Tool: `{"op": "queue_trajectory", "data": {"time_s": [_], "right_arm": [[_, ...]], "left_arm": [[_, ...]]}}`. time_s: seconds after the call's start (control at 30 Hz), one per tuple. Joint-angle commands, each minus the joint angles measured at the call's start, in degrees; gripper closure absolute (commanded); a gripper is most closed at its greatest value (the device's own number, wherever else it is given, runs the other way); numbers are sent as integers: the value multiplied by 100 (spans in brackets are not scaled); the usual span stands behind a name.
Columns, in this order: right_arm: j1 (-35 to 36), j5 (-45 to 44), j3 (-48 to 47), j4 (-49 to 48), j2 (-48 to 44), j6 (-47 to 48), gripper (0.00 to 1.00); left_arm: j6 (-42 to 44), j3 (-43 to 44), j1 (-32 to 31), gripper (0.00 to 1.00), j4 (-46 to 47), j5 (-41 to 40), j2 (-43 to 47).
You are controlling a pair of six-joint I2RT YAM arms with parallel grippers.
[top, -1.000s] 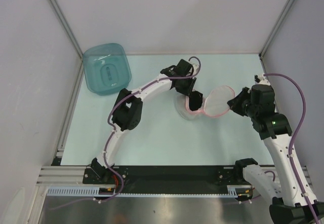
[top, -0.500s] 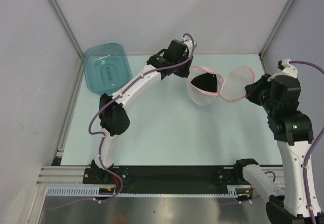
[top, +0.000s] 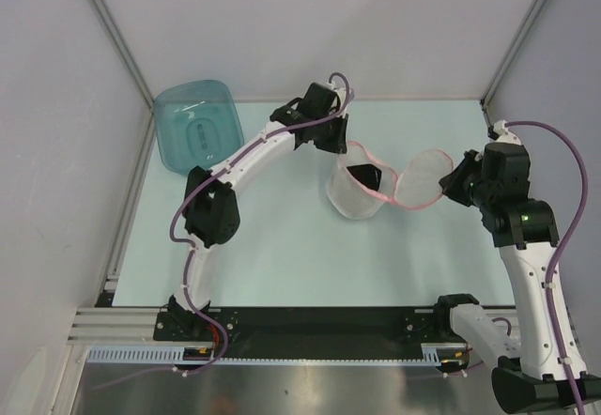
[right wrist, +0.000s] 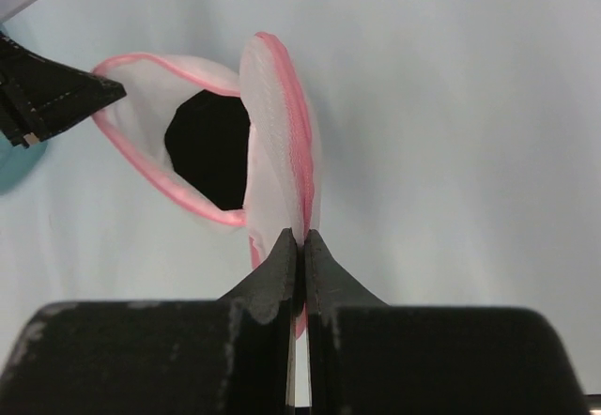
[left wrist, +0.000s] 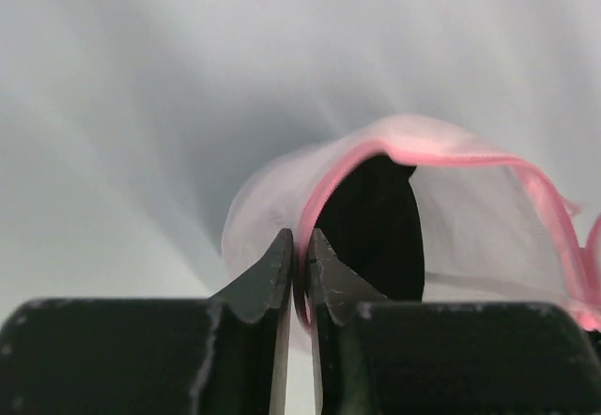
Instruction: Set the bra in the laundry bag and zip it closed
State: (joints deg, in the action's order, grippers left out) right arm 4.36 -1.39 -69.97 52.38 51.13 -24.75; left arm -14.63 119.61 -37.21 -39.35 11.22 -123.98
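Observation:
The white mesh laundry bag [top: 355,199] with pink zipper trim hangs open between my two grippers, lifted off the table. The black bra [top: 362,178] sits inside its left dome half and shows as a dark mass in the left wrist view [left wrist: 376,227] and the right wrist view [right wrist: 211,147]. My left gripper [top: 344,148] is shut on the pink rim of that half [left wrist: 324,199]. My right gripper [top: 449,182] is shut on the pink edge of the other dome half [top: 421,180], seen edge-on in the right wrist view [right wrist: 282,133].
A teal translucent plastic tub [top: 197,126] lies at the back left of the pale green table [top: 282,255]. White enclosure walls and metal posts [top: 113,30] bound the sides and back. A black rail [top: 319,321] runs along the near edge.
Both grippers have moved the bag: it went up and right half a second ago, and now sits lower and left again. The right gripper came back toward the centre. The bra stays inside.

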Motion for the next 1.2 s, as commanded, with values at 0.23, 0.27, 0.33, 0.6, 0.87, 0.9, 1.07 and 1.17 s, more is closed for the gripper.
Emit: {"op": "queue_trajectory", "data": {"time_s": [0.23,0.27,0.33,0.6,0.87,0.9,1.07,1.17], "right_arm": [[-32,359,362,-123,-104,23,100],[-32,359,318,-123,-86,-20,100],[-23,359,257,-88,-25,-64,99],[-23,613,221,-131,72,-188,96],[-32,886,204,-140,-7,-258,96],[-32,903,204,-140,-42,-276,96],[-23,1079,256,-149,-69,-328,95],[-23,1088,265,-149,-69,-355,94]], "left_arm": [[-365,-2431,-400,36,2383,-541,2172],[-269,-3078,-627,34,2719,-638,2481],[-84,-3766,-1136,26,3787,-1059,3261],[706,-5818,-2404,13,6352,-1325,3918],[1701,-5345,-3117,7,6686,-2176,2863],[1709,-5256,-3125,7,6643,-2229,2662],[1780,-4649,-3117,7,6300,-2248,2169],[1762,-4482,-3117,9,6177,-2029,2019]]}}
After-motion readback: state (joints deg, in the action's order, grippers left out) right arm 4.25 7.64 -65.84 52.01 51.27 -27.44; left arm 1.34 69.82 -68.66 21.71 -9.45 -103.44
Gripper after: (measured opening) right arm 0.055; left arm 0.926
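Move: The near edge of the bag's raised lid flap lies about 15 cm back and 17 cm to the right of the left hand, roughly level with it. The black bra in the pouch is some 6 cm back, 6 cm right and 8 cm below the left hand. From the right hand, which holds the flap, that near edge is about 6 cm left, 4 cm back and 5 cm lower; the bra is 17 cm left, 3 cm ahead and 13 cm below. The left fingers let go of the pouch's pink rim, dipping some 4 cm as they open wide, then the hand swings up and back over the near side and comes down to the right, ending about 20 cm back and 13 cm right, open around the flap's near edge. Its fingers tilt up by nearly 40 degrees and turn clockwise. The right hand keeps its pinch on the flap, easing 3 cm down, then 3 cm left. ##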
